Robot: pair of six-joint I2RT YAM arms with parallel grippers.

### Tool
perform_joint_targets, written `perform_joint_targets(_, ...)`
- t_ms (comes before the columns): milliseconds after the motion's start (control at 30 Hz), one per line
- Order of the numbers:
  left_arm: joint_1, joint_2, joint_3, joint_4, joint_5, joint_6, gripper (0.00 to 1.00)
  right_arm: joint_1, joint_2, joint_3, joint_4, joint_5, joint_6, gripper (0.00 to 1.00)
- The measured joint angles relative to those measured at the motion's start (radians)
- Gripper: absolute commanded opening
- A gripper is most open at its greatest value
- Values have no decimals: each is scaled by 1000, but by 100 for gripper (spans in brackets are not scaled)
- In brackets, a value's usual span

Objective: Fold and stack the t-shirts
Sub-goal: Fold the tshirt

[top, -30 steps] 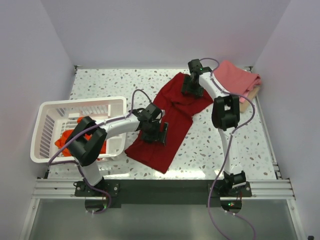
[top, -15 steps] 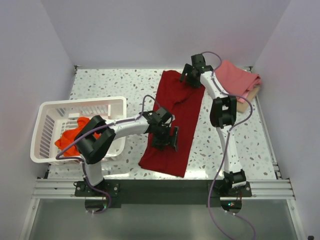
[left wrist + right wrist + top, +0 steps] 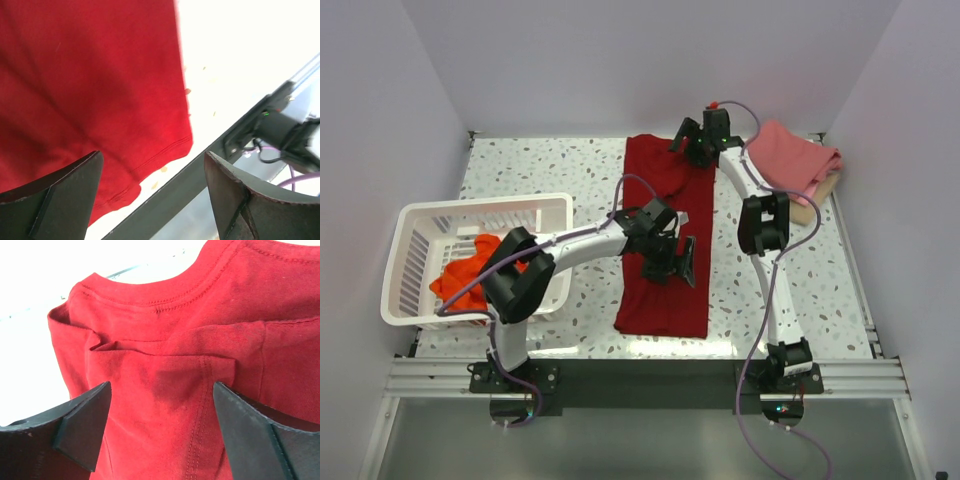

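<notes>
The dark crimson t-shirt (image 3: 664,250) lies flat as a long narrow strip down the middle of the table, collar at the far end, hem near the front edge. My left gripper (image 3: 675,262) hovers open over its lower half; in the left wrist view the hem corner (image 3: 165,150) shows between the spread fingers (image 3: 60,195), nothing held. My right gripper (image 3: 688,143) is open above the collar end (image 3: 160,300), its fingers straddling a folded-in sleeve (image 3: 200,365). The orange-red t-shirt (image 3: 460,276) sits crumpled in the basket. A folded pink t-shirt (image 3: 792,158) rests on a tan one (image 3: 832,186) at the far right.
The white slotted basket (image 3: 480,212) stands at the left, close to the left arm's elbow. The table's front rail (image 3: 235,135) runs just beyond the shirt's hem. White walls close in the table on three sides.
The crimson shirt swung from a diagonal lie to straight along the table's depth. Both grippers moved with it, left one rightward, right one to the far end, and the right jaws opened wider.
</notes>
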Motion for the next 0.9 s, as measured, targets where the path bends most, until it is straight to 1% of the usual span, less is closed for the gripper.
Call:
perform_joint_targets(100,0,-5,54,2,-16,23,88,1,-16,-24,12,-8,-21,89)
perform_joint_targets(233,0,-80,55,-16,-87,59,89,3,-94,-125,-5,-4,-80,91)
perform_joint_targets(333,0,-200,-6,-14,-152,82,89,6,-222,-261,-45,3,-124,91)
perform_joint_targets(433,0,-337,-113,-31,-217,98,89,13,-419,-437,-85,23,-159,91)
perform_joint_targets(533,0,-415,-204,-48,-268,105,87,35,-646,-620,-124,57,-180,89)
perform_joint_targets(600,0,-445,-261,-56,-297,106,87,71,-826,-784,-122,81,-185,89)
perform_joint_targets(667,0,-461,-307,-63,-319,103,87,126,-1002,-982,-120,101,-176,88)
perform_joint_targets(767,0,-494,-372,-64,-343,91,86,229,-1236,-1284,-145,120,-113,87)
perform_joint_targets(833,0,-537,-419,-65,-358,72,85,292,-1352,-1466,-172,129,-51,87)
perform_joint_targets(900,0,-579,-458,-66,-370,57,81,330,-1450,-1621,-218,137,16,86)
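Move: My left hand is open just over the lower part of the narrow red t-shirt. The hem's left corner lies about 13 cm back, 13 cm left and 5 cm below it; the hem's right corner is 13 cm back and 8 cm right. For my open right hand, above the collar end, that right corner is some 57 cm back, 2 cm right and 4 cm down. The pink stack sits about 30 cm right and 5 cm back of my right hand. I sweep my right hand back from the collar end along the t-shirt, about 43 cm, arching up some 13 cm and coming down again towards the hem's right corner while its fingers tip more steeply down. My left hand lifts off to the left in a lower arc, about 13 cm towards the hem's left corner, ending slightly back with its fingers steeper. Both grippers stay wide open. ##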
